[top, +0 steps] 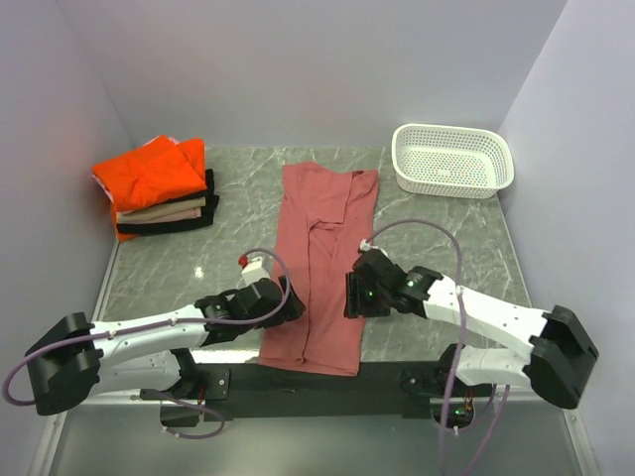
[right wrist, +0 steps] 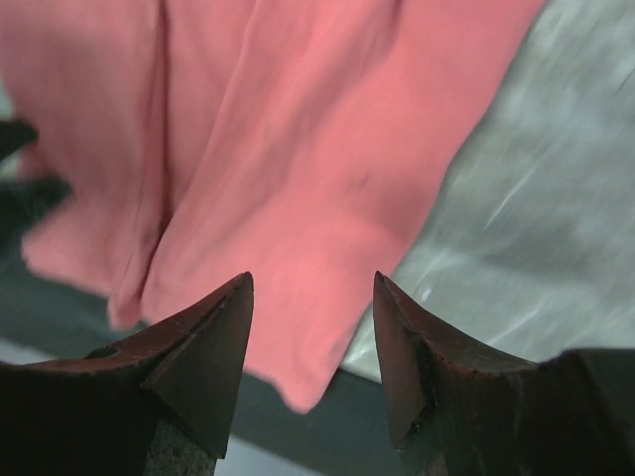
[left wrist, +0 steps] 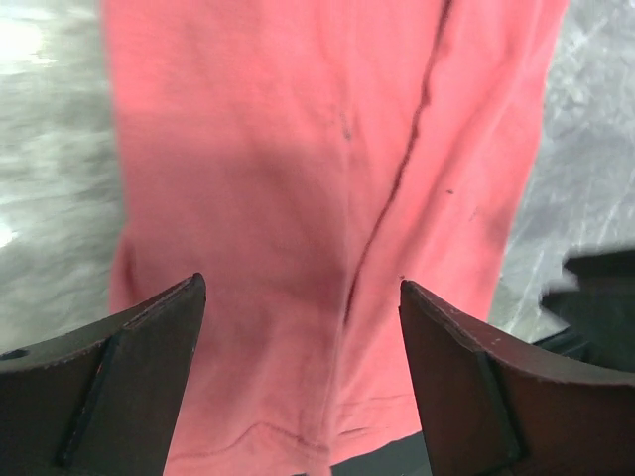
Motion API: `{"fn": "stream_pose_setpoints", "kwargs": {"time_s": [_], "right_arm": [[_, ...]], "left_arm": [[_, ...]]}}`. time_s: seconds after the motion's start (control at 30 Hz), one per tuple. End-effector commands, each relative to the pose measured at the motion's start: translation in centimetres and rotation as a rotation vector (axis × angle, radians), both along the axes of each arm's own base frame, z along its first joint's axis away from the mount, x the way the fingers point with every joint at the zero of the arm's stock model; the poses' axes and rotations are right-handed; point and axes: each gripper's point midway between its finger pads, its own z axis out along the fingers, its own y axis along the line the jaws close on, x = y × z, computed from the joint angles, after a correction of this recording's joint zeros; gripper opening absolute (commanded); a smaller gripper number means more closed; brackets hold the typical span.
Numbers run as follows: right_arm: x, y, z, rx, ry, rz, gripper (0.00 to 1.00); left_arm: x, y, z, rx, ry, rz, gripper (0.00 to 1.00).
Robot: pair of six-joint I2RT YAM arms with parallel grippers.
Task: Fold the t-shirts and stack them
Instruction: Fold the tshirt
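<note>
A dusty-red t-shirt (top: 322,263) lies in a long narrow strip down the middle of the table, sleeves folded in, its hem over the near edge. My left gripper (top: 292,300) hovers at the strip's lower left edge. In the left wrist view it (left wrist: 302,283) is open, with the red cloth (left wrist: 298,178) below and nothing between its fingers (left wrist: 149,367). At the lower right edge of the strip my right gripper (top: 350,295) is also open; the right wrist view shows it (right wrist: 313,278) above the shirt's hem corner (right wrist: 317,367). Folded orange, beige and black t-shirts (top: 159,188) are stacked at the far left.
A white perforated basket (top: 453,159) stands at the far right corner. The table is grey marble (top: 169,268), with walls close on three sides. A black base bar (top: 397,382) runs along the near edge under the shirt's hem.
</note>
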Motion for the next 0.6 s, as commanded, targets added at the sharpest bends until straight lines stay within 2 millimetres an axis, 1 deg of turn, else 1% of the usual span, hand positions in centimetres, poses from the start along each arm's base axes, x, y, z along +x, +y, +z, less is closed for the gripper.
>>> {"fn": "stream_pose_setpoints", "kwargs": {"time_s": [0.0,0.03,0.07,0.13,0.17,0.2,0.23,0.27,0.33,0.5,0.57], "right_arm": [[-2.6,0.0,0.3,0.051,0.042,-0.072,0.59],[-3.4,-0.2,-0.2,0.046,0.057,-0.070,0.59],[-4.3,0.1,-0.2,0.053,0.074,-0.069,0.59],[-5.4,0.2,-0.4,0.057,0.091,-0.067,0.59],[-5.8,0.5,-0.5,0.064,0.104,-0.078,0.59],[-6.7,0.8,-0.7,0.058,0.116,-0.057,0.59],[-7.1,0.9,-0.9,0.058,0.125,-0.054,0.59],[-7.6,1.2,-0.8,0.067,0.136,-0.055,0.59],[-8.5,1.5,-1.3,0.056,0.154,-0.040,0.59],[-10.0,1.8,-1.9,0.042,0.195,-0.043,0.59],[-10.6,2.0,-1.9,0.044,0.205,-0.037,0.59]], "left_arm": [[-0.8,2.8,-1.3,0.085,0.046,0.088,0.84],[-1.1,3.3,-1.6,0.103,0.064,0.093,0.84],[-1.6,3.5,-2.0,0.112,0.087,0.108,0.84],[-2.9,4.4,-2.8,0.169,0.124,0.102,0.84],[-3.7,4.5,-3.0,0.182,0.139,0.097,0.83],[-3.9,4.5,-2.7,0.192,0.134,0.102,0.84],[-4.6,5.4,-2.9,0.234,0.150,0.104,0.84],[-5.2,5.1,-2.6,0.232,0.153,0.101,0.84],[-5.9,5.9,-2.6,0.260,0.165,0.105,0.84],[-7.5,6.5,-3.1,0.252,0.209,0.109,0.83],[-8.1,6.7,-2.9,0.251,0.217,0.109,0.83]]}}
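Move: Below and behind the left gripper lies the t-shirt's near left corner, about 14 cm back, 9 cm left and 6 cm down; the central fold's near end is about 15 cm back and 1 cm right. The t-shirt's near right corner lies roughly 17 cm back, 2 cm right and 7 cm below the right gripper, with that same fold end about 16 cm back and 12 cm left and the table's front edge some 14 cm straight back. Drawing back over the folded t-shirt, both open hands head for the corners of its near end: the right about 10 cm almost straight back and slowing, the left about 7 cm back and 5 cm left while sinking about 3 cm. Their fingers tilt steeper towards the table, by some 10 to 15 degrees, and neither gripper closes on cloth. ##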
